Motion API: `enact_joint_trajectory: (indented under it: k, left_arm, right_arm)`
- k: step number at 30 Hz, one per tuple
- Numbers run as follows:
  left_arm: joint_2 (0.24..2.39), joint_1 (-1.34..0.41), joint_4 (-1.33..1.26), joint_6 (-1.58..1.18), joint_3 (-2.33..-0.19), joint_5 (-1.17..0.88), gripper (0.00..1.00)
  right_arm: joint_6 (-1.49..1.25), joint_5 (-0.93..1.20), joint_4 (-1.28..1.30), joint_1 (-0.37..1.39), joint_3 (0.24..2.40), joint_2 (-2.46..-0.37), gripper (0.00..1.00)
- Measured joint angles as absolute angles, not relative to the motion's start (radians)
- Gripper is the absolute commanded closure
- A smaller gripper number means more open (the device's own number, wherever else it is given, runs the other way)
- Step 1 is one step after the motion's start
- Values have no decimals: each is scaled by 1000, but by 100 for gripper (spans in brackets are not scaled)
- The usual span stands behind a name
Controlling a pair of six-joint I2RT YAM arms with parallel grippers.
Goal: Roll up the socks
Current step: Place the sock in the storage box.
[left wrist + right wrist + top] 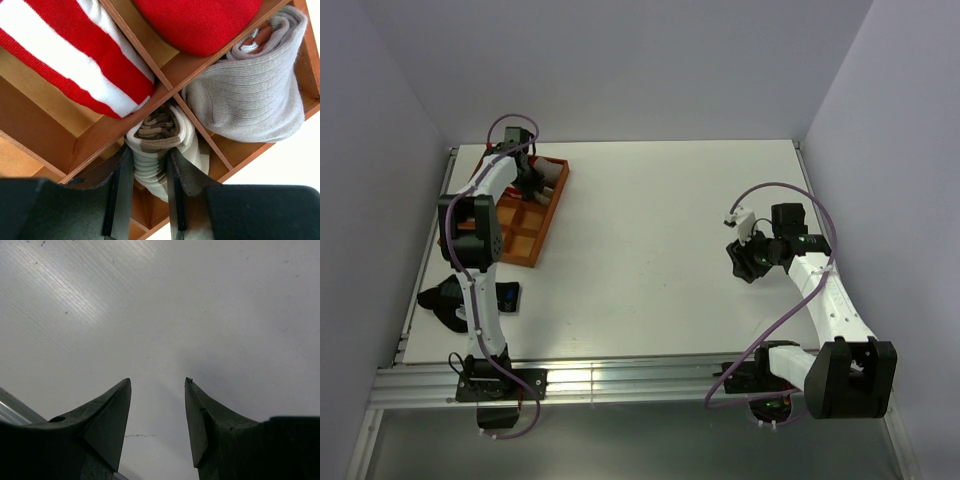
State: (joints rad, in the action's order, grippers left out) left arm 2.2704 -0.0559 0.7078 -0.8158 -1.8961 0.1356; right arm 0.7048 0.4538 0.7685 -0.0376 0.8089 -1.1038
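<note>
In the left wrist view a rolled brown-and-tan striped sock (157, 132) sits in a compartment of the orange wooden tray (150, 67). My left gripper (150, 155) is shut on this roll, one finger on each side. A red-and-white striped sock (75, 55) fills the compartment beyond it to the left. From above, the left gripper (527, 185) hangs over the tray's (515, 248) far end. My right gripper (745, 262) hovers over bare table at the right, and its jaws (157, 382) are open with nothing between them.
The tray also holds a plain red sock (200, 22) and a folded grey sock (250, 100). A black fabric lump (445, 300) lies on the table near the left arm's base. White walls close in the table on three sides.
</note>
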Motion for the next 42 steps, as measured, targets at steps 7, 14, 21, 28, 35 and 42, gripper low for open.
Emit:
enact_joint_trajectory:
  k: [7,14,21,28,35,42]
  left_arm:
    - [2260,-56,709,-807,-1899,132,67]
    - [2260,-62,746,-805,-1913,153,53]
    - [2260,-62,768,-806,-1919,165,46]
    - [2243,-64,772,-806,-1917,170,45]
    - [2191,-81,772,-805,-1917,170,45]
    - [2146,-89,777,-798,-1919,181,46]
  right_arm:
    - [705,454,774,-38,809,-1104,46]
    - [708,457,780,-38,810,-1117,46]
    - [710,461,790,-38,812,-1129,46]
    - [715,462,791,-38,812,-1134,46]
    - [715,462,791,-38,813,-1152,46]
    - [711,466,789,-38,820,-1154,46]
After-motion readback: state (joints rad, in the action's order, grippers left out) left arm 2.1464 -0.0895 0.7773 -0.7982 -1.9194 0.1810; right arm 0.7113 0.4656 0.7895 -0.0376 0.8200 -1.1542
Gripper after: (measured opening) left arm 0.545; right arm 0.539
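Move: The left fingers still hold the brown-striped sock down in its compartment of the storage box, the sock's middle about 1 cm back, 1 cm right and 2 cm below. Level with the sock, the gray sock sits some 7 cm ahead and 2 cm right of the hand, the red sock 8 cm ahead and 7 cm left, the red-striped sock 1 cm ahead and 9 cm left. From the right gripper, the brown-striped sock lies about 28 cm ahead, 58 cm left, 8 cm lower. Open the left gripper to let go of the brown-striped sock in its compartment, easing up and back about 1 cm while the fingers spread. Once they are wide, raise the hand some 5 cm more, nearly straight up and quickening, with the fingers kept open and the wrist almost unchanged. ##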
